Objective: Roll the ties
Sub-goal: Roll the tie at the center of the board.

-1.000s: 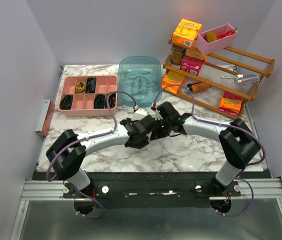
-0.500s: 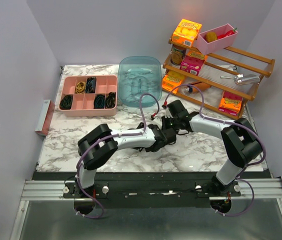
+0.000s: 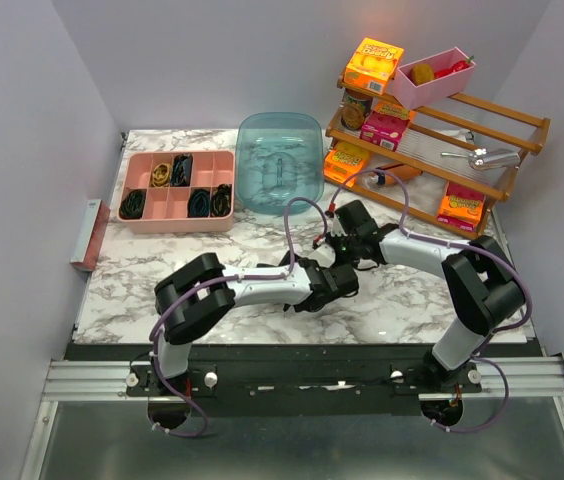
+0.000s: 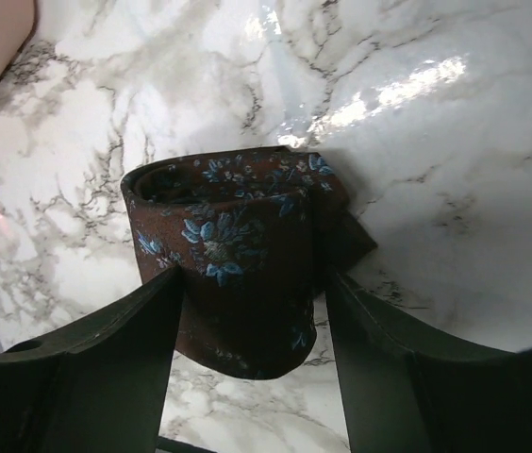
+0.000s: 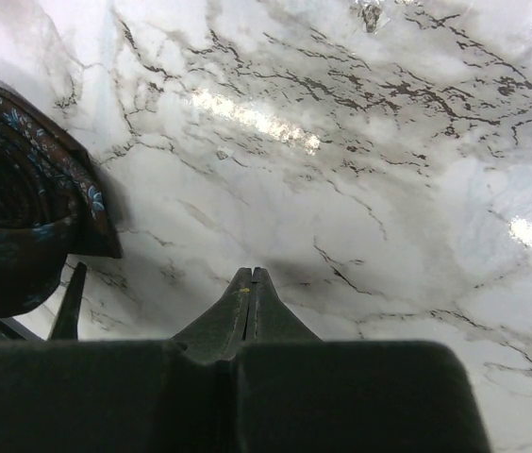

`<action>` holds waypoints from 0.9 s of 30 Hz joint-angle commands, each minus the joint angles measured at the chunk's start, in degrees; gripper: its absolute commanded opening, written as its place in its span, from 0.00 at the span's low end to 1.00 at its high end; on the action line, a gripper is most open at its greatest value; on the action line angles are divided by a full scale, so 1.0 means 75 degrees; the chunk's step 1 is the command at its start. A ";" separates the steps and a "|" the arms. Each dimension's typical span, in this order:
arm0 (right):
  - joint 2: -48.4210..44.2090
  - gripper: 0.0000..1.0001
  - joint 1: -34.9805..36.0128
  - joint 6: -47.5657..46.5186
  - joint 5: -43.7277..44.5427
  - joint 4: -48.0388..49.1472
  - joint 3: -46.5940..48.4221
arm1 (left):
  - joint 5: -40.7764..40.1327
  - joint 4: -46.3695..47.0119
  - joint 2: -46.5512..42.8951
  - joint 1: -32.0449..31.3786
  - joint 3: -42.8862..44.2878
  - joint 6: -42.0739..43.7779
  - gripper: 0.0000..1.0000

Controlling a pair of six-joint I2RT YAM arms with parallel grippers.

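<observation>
A dark brown tie (image 4: pixel 238 255) with small blue flowers lies rolled into a coil on the marble table. It sits between the fingers of my left gripper (image 4: pixel 254 283). The left finger (image 4: pixel 106 359) touches the coil, and a thin gap shows beside the right finger. In the right wrist view the same tie (image 5: pixel 21 217) is at the left edge, apart from my right gripper (image 5: pixel 252 274), which is shut on nothing just above the marble. In the top view the left gripper (image 3: pixel 335 281) and right gripper (image 3: pixel 340 250) meet at mid-table and hide the coil. Several rolled ties (image 3: pixel 132 205) fill a tray.
A pink divided tray (image 3: pixel 172 224) stands at the back left. A blue-green clear tub (image 3: pixel 279 160) is behind the grippers. A wooden rack (image 3: pixel 482 190) with snack boxes, a pink bin (image 3: pixel 442 70) and a metal scoop fills the back right.
My left arm swung right and folded its elbow, and its jaws have widened around the tie coil. The right gripper shifted slightly right and stayed shut.
</observation>
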 commanded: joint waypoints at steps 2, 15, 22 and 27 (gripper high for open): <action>-0.0173 0.00 -0.0043 -0.0108 0.0067 0.0003 -0.0099 | 0.0989 0.1181 -0.0539 -0.0043 -0.0296 0.0111 0.73; -0.0677 0.01 0.0051 -0.0272 -0.0367 -0.0079 0.0346 | 0.1598 0.2106 -0.2531 0.0613 -0.0975 0.0311 0.84; -0.0713 0.00 0.0659 -0.0202 -0.0507 -0.0150 0.0967 | 0.3375 0.3418 -0.4239 0.1971 -0.2484 0.0299 0.89; -0.0328 0.01 0.1233 -0.0039 -0.0578 -0.0056 0.1365 | 0.5182 0.4869 -0.5355 0.3410 -0.3763 0.0100 0.99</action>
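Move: Between the left hand's half-open fingers sits the rolled tie, its middle roughly level with the hand point fore and aft, about 1 cm left and 2 cm below. From this hand, the clear blue bin stands straight ahead by some 26 cm, and the pink tray about 19 cm ahead and 23 cm left, both about 1 cm below. For the right hand, shut close over the board, the rolled tie lies about 10 cm left and 5 cm back, near its own height. Backing off the rolled tie, the left hand first slides about 3.5 cm right while opening wider, then lifts some 7 cm and swings back left and slightly forward over it, rolling about 40 degrees with its left side dipping. The right hand, still shut, waits, then rises about 7 cm and sweeps 6 cm left, closing in sideways on the roll. ##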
